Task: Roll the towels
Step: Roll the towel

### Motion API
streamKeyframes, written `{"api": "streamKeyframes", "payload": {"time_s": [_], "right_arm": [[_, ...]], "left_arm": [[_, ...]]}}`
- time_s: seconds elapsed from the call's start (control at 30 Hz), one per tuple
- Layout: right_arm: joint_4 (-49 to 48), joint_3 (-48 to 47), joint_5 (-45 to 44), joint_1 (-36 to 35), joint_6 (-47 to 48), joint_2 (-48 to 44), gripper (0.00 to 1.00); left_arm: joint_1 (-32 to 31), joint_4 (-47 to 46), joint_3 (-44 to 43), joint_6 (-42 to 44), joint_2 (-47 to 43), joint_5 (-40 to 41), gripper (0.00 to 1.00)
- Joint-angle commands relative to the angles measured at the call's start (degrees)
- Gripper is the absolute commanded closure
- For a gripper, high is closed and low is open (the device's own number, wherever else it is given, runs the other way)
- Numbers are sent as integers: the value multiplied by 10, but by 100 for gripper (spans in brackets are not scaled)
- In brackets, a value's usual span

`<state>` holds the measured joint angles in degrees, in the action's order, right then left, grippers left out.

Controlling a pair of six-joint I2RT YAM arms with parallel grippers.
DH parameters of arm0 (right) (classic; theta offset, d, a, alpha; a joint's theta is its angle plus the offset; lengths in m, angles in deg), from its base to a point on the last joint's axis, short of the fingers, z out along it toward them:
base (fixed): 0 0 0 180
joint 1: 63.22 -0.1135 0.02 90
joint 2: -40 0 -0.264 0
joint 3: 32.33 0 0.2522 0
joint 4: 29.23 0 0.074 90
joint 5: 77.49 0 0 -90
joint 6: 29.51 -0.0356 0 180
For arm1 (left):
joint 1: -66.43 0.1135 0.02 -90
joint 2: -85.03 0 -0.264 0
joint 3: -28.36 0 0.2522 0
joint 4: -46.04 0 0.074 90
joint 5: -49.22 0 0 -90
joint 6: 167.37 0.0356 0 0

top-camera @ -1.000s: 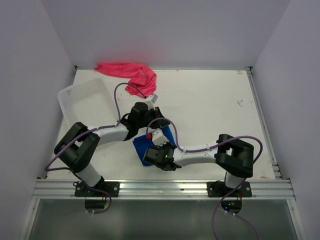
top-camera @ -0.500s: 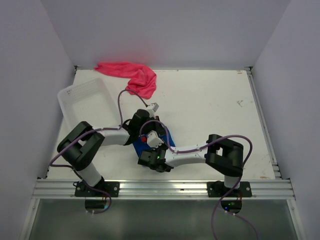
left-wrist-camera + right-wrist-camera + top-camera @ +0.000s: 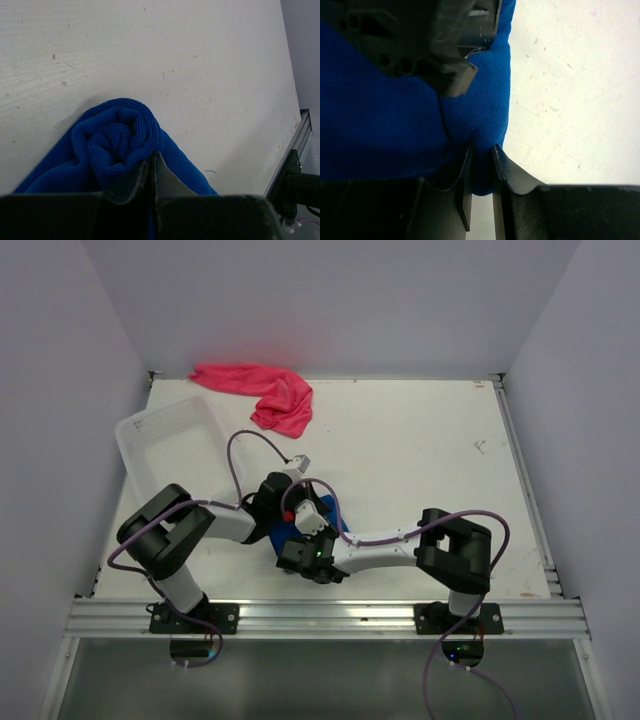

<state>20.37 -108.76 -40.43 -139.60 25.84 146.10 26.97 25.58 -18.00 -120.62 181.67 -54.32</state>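
Observation:
The blue towel (image 3: 115, 135) lies folded into a flattish pad, one corner curled up, on the white table, near the front centre (image 3: 333, 512). My left gripper (image 3: 151, 157) is shut at the towel's back edge, with a sliver of blue cloth pinched between its fingers. My right gripper (image 3: 481, 150) is slightly open around a fold at the towel's (image 3: 385, 125) corner. Both wrists crowd over the towel in the top view and hide most of it. The pink-red towel (image 3: 262, 390) lies crumpled at the back left, away from both grippers.
A white slotted basket (image 3: 170, 440) stands at the left, just behind my left arm. The left gripper's black body (image 3: 435, 45) fills the top of the right wrist view. The table's metal front rail (image 3: 330, 615) runs just behind the arm bases.
Both wrists have drawn in toward the near left over the blue towel. The left gripper has closed. Less blue cloth shows in the top view.

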Motion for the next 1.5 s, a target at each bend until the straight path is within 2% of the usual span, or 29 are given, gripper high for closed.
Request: {"api": "streamKeyframes", "payload": {"time_s": [0.0, 0.3, 0.43, 0.53, 0.57, 0.63, 0.7, 0.8, 1.23, 1.47], "right_arm": [[-19, 11, 35, 4, -33, -49, 79], [-43, 61, 93, 28, -32, -181, 52], [-83, 110, 151, 54, -47, -260, 49], [-152, 170, 265, 115, -74, -323, 49], [-202, 187, 327, 132, -85, -347, 49], [-252, 233, 382, 175, -89, -367, 48], [-292, 253, 441, 207, -96, -374, 46], [-325, 268, 485, 230, -101, -365, 44], [-356, 304, 502, 256, -96, -296, 44], [-407, 330, 522, 256, -110, -268, 46]], "left_arm": [[-5, 73, 40, 6, 32, 27, 95], [-4, 79, 71, 25, 14, 40, 96], [-4, 66, 82, 18, 6, 37, 96], [-4, 62, 84, 15, 3, 33, 96], [-4, 60, 85, 14, 4, 32, 96], [-4, 57, 88, 14, 3, 31, 96], [-4, 56, 89, 13, 3, 28, 96], [-4, 52, 91, 11, 3, 26, 96], [-4, 49, 98, 9, -6, 25, 96], [-4, 49, 96, 7, -6, 25, 96]]}}
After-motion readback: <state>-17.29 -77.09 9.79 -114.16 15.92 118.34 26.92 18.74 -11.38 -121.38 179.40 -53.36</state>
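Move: The blue towel's roll is still pinched by both hands: its middle lies about 5 cm back and 2 cm right of the left hand, and roughly 3 cm straight ahead of the right hand, at finger height. From the right hand, the flat part still to be rolled lies about 9 cm left and 1 cm back. The pink towel's bunched end is some 23 cm ahead and 10 cm left of the left hand. The roll's near end is let go by the right fingers, which open to about half while that hand rises some 6 cm, swings briefly right, then comes back down over the same end, its left side rolled up and its fingers now pointing forward-left and more steeply down (about 60 degrees in all), one either side of the roll. The left hand keeps its pinch on the far end and eases it 2 cm back and left. ##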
